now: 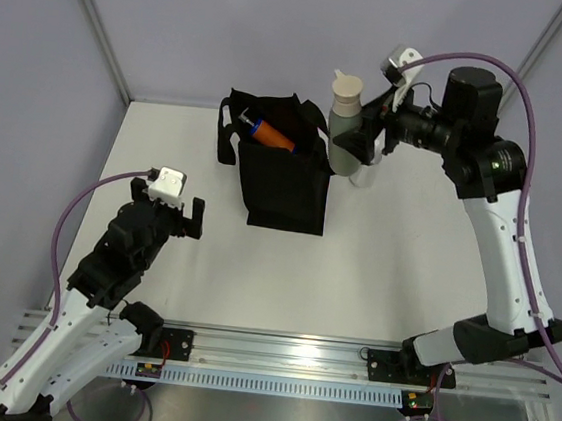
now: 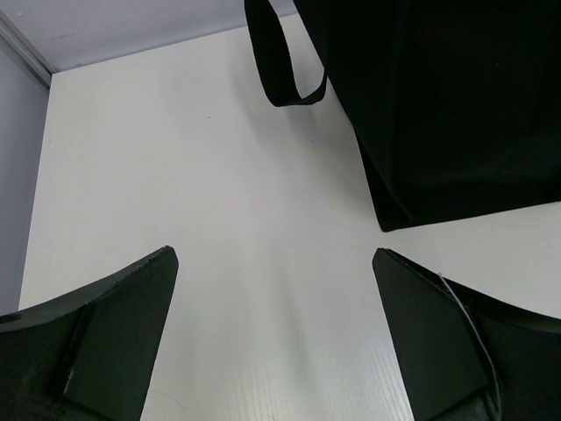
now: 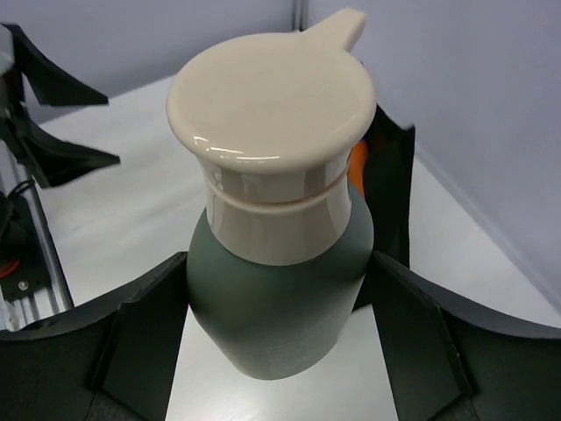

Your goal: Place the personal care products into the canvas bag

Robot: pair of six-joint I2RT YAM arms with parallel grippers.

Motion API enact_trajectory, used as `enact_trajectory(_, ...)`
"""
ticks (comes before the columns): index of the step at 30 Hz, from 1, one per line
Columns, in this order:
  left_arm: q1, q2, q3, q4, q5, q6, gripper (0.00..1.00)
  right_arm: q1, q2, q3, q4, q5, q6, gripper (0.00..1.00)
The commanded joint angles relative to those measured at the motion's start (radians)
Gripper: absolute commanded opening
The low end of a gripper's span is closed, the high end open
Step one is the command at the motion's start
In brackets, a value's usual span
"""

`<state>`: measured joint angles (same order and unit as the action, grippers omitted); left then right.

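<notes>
The grey-green bottle (image 3: 280, 307) with a beige cap (image 3: 272, 96) stands upright between the fingers of my right gripper (image 3: 279, 263), and both pads press its sides. In the top view this bottle (image 1: 345, 127) hangs just right of the canvas bag (image 1: 284, 186), a black tote with its mouth open. An orange bottle (image 1: 271, 132) lies inside the bag. My right gripper (image 1: 366, 139) reaches in from the right. My left gripper (image 1: 171, 204) is open over bare table to the left of the bag (image 2: 456, 114), with nothing between its fingers (image 2: 123, 333).
A small silver-white thing (image 1: 363, 175) shows under the right gripper, beside the bag. A strap handle (image 2: 285, 61) hangs off the bag's left side. Grey walls close off the table's left, back and right edges. The arm rail (image 1: 286, 357) runs along the near edge.
</notes>
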<state>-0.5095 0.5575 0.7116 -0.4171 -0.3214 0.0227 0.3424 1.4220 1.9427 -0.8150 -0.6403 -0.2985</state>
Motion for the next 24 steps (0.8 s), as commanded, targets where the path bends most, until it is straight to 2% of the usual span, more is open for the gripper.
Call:
enact_trajectory(1,-0.003,0.002,-0.001,0.043,-0.025,0.017,0.99,0.07,0.135,0.197,0.099,0.011,0.064,0.0)
enact_trajectory(4,-0.003,0.002,-0.004,0.043,-0.03,0.019,0.99,0.139,0.309,0.399,0.099,0.07,0.068,0.0)
enact_trajectory(5,-0.003,-0.001,-0.006,0.044,-0.031,0.02,0.99,0.151,0.4,0.514,0.103,0.088,0.07,0.0)
enact_trajectory(7,-0.003,-0.004,-0.009,0.049,-0.041,0.022,0.99,0.178,0.481,0.65,0.125,0.117,0.088,0.0)
enact_trajectory(13,-0.003,-0.007,-0.015,0.051,-0.053,0.029,0.99,0.227,0.67,0.752,0.237,0.215,0.081,0.0)
enact_trajectory(17,-0.003,-0.005,-0.015,0.051,-0.058,0.031,0.99,0.228,0.706,0.685,0.215,0.292,0.004,0.0)
enact_trajectory(22,-0.001,-0.005,-0.015,0.054,-0.044,0.036,0.99,0.227,0.568,0.347,0.269,0.309,-0.086,0.0)
enact_trajectory(24,-0.001,-0.001,-0.015,0.054,-0.03,0.037,0.99,0.228,0.531,0.299,0.263,0.327,-0.106,0.0)
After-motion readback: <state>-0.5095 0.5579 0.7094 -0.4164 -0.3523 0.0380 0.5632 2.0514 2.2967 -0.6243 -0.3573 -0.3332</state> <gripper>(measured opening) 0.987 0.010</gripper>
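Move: The green pump bottle is already up in the right hand's fingers. The bag mouth it is bound for lies about 15 cm ahead of that hand, some 19 cm to its left and 20 cm below. The orange bottle slants in that mouth, about 16 cm ahead, 20 cm left and 22 cm lower. The silver bottle stands some 19 cm ahead, 9 cm right and 35 cm down. From the left hand the bag mouth is about 21 cm forward and 22 cm right, roughly level. The green pump bottle is swept forward and left towards the bag mouth by the right hand, about 15 cm each way, rising slightly at first, then sinking to some 11 cm below its start. The bottle leaves the fingers over the bag. They snap from bottle width to fully shut as the hand eases a little back to the right, still sinking. ##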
